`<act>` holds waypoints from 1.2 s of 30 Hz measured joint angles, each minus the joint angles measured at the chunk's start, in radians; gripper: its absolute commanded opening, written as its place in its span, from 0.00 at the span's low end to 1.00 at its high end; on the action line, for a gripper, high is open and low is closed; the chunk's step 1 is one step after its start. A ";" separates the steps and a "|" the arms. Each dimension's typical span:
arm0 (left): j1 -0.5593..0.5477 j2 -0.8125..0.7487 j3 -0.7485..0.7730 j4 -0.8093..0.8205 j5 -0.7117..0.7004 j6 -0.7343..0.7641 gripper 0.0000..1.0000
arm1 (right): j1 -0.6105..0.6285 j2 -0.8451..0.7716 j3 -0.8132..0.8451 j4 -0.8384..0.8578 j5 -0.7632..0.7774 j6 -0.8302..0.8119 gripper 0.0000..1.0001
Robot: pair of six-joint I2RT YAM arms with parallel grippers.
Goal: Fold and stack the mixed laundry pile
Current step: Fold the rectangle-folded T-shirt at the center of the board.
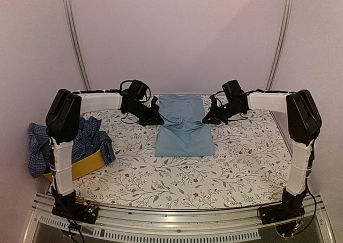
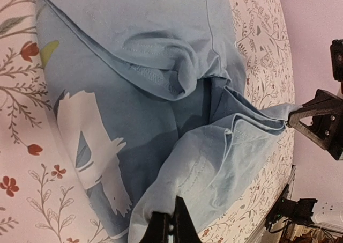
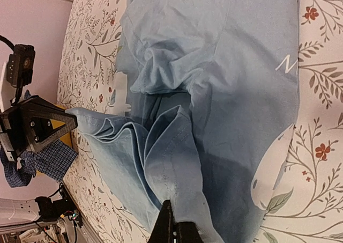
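Note:
The light blue T-shirt (image 1: 182, 126) lies lengthwise in the middle of the table, its middle lifted. My left gripper (image 1: 156, 116) is shut on the shirt's left edge, about midway along; in the left wrist view its jaws (image 2: 172, 228) pinch a fold of the blue cloth (image 2: 214, 162) with white print (image 2: 88, 130) beside it. My right gripper (image 1: 208, 116) is shut on the right edge, about midway along; the right wrist view shows it (image 3: 174, 232) clamping a hemmed fold (image 3: 177, 162). A navy-and-white checked shirt (image 1: 80, 138) is heaped at the left.
A yellow fabric basket (image 1: 86, 165) sits under the checked shirt at the left edge. The floral table cover (image 1: 241, 162) spans the table. Metal frame posts (image 1: 75, 39) rise at the back corners. The table's near rail (image 1: 177, 213) runs along the front.

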 measured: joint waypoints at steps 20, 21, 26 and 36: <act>0.084 0.211 0.187 -0.017 0.051 0.021 0.00 | -0.061 0.269 0.235 0.005 -0.092 -0.037 0.00; 0.084 0.219 0.196 -0.017 0.051 0.021 0.01 | -0.062 0.273 0.235 0.005 -0.093 -0.037 0.01; 0.087 0.272 0.268 -0.024 0.060 0.035 0.42 | -0.080 0.279 0.237 0.005 -0.094 -0.031 0.52; 0.108 0.015 0.003 0.025 0.058 0.093 0.81 | -0.124 0.137 0.151 -0.008 -0.125 -0.073 0.87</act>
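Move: Both hands hold the near end's corners of the T-shirt, about 19 cm apart; each corner's laying place on the T-shirt is some 7 cm ahead and 5 cm below its own hand. From the left hand, the shirt's far end is centred about 17 cm ahead and 8 cm right, its near fold about 10 cm back and 9 cm right. From the right hand, those centres lie 17 cm ahead, 11 cm left, and 10 cm back, 8 cm left. Both hands carry the held end forward 7 cm, lowering it, open wide to release, then rise, drawing back slightly. ##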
